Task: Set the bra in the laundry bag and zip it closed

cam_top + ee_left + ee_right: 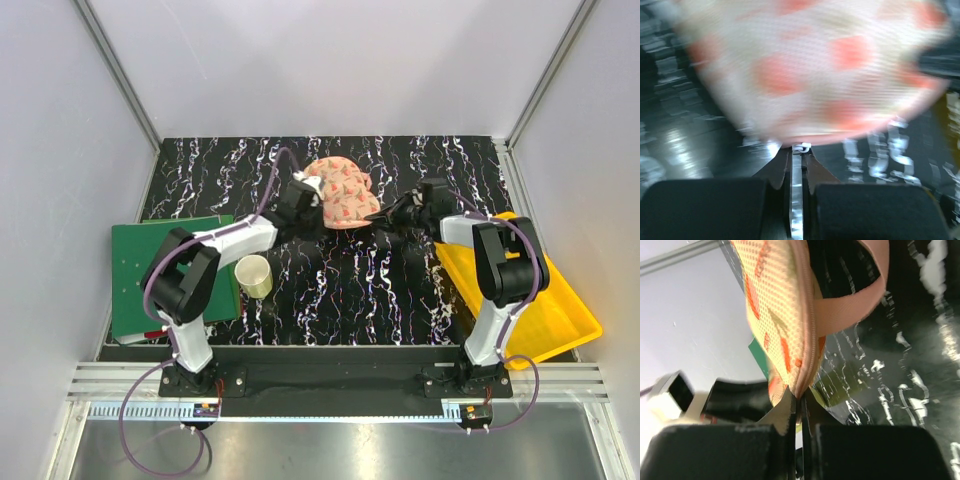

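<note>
The laundry bag (340, 192), peach-pink with red marks, is held between both grippers at the middle back of the table. My left gripper (305, 195) is at its left end. In the left wrist view the gripper (801, 150) is shut on a small white zip pull (802, 147) at the rim of the blurred bag (810, 70). My right gripper (385, 213) is at the bag's right end. In the right wrist view it (799, 401) is shut on the bag's zipped edge (805, 365), below a pink strap loop (850, 305). The red bra is hidden.
A green board (170, 270) lies at the left with a cream cup (254, 275) beside it. A yellow tray (530, 300) sits at the right edge under the right arm. The black marbled table (340, 290) lies in front of the bag.
</note>
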### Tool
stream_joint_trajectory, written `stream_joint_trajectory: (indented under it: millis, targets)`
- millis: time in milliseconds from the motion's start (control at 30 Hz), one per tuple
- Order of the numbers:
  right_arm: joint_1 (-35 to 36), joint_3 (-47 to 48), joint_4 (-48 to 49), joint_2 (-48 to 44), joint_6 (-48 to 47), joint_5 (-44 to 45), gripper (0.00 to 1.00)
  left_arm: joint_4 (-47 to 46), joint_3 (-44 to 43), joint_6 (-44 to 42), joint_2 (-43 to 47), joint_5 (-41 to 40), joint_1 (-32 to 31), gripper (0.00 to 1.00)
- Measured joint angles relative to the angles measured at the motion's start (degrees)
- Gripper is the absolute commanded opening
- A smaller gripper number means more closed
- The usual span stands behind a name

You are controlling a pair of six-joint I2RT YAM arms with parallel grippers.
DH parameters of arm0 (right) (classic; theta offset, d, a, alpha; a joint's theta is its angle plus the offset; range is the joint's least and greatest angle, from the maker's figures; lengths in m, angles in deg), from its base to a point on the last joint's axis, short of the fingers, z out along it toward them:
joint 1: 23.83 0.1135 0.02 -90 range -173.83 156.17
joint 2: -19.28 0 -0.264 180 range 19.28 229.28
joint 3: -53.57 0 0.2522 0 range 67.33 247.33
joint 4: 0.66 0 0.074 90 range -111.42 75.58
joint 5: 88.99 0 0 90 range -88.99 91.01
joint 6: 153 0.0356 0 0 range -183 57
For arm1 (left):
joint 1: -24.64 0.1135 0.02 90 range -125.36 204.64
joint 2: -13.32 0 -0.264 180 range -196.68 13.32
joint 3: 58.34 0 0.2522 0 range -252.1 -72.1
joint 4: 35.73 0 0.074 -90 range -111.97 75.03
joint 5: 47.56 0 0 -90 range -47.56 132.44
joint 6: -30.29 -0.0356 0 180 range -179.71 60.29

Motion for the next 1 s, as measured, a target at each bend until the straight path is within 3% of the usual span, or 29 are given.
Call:
stream_joint_trajectory:
  millis: [133, 233, 300, 333, 400, 433, 467, 533, 567, 700, 833, 1000]
  targets:
    - [-1.99, 1.66, 0.17, 3.34, -1.05, -5.11, 0.0, 1.64, 0.55, -0.59, -0.28, -0.81, 6.47, 0.0]
    - [-1.31, 5.44, -0.17, 7.3, -2.69, -8.9, 0.01, 2.99, -1.27, -1.97, -0.9, -1.18, 7.8, 0.0]
    - [-1.46, 7.61, -1.86, 8.55, -4.81, -9.86, 0.19, 5.81, -5.16, -3.43, -2.91, -1.31, 7.96, 0.04]
    - [-1.55, 8.61, -3.1, 8.76, -5.97, -9.81, 0.39, 6.38, -6.8, -4.0, -3.87, -1.46, 7.96, 0.13]
    - [-1.77, 11.82, -8.83, 8.83, -10.82, -8.52, 0.57, 7.96, -9.79, -5.05, -5.33, -1.97, 8.04, 0.42]
    - [-1.84, 13.73, -12.76, 8.63, -13.94, -6.97, 0.64, 8.61, -10.4, -5.42, -5.35, -3.15, 8.09, 0.47]
    - [-1.88, 15.82, -17.22, 8.41, -17.51, -4.26, 0.78, 9.27, -10.6, -6.27, -5.07, -4.04, 8.11, 0.5]
    - [-1.6, 19.43, -25.97, 7.39, -24.02, 3.04, 0.89, 11.61, -10.75, -6.97, -3.89, -7.69, 7.58, 0.57]
    - [-1.29, 21.64, -32.02, 6.01, -28.5, 9.7, 0.99, 12.96, -10.88, -7.58, -3.1, -9.44, 7.17, 0.58]
    - [2.34, 22.97, -42.45, 0.02, -35.23, 24.5, 1.0, 17.09, -10.97, -8.66, 1.79, -14.99, 1.86, 0.66]
    - [10.97, 21.9, -50.23, -8.61, -38.93, 38.18, 1.0, 16.76, -5.68, -7.89, 12.46, -17.29, -9.03, 0.7]
    - [21.55, 14.32, -53.83, -20.57, -38.42, 44.59, 1.0, 15.8, 6.08, -4.48, 28.09, -17.66, -20.15, 0.71]
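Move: At the near edge of the laundry bag both hands still pinch: the bag's middle lies about 8 cm ahead of the left hand, 4 cm to its right and 3 cm lower. From the right hand it is some 7 cm ahead, 6 cm left and 3 cm lower; the bag's strap loop is 9 cm ahead and 1 cm left. From the left hand, the mug stands about 11 cm back, 15 cm left, its middle slightly lower. Carrying its pinched bit of the bag forward and left by about 6 cm each, the left hand opens, lets go, then draws back nearly 20 cm and up, away from the bag. The right hand first edges forward and then right, opens wide off its corner, and backs away upward, rolling some 55 degrees, left side dropping. ##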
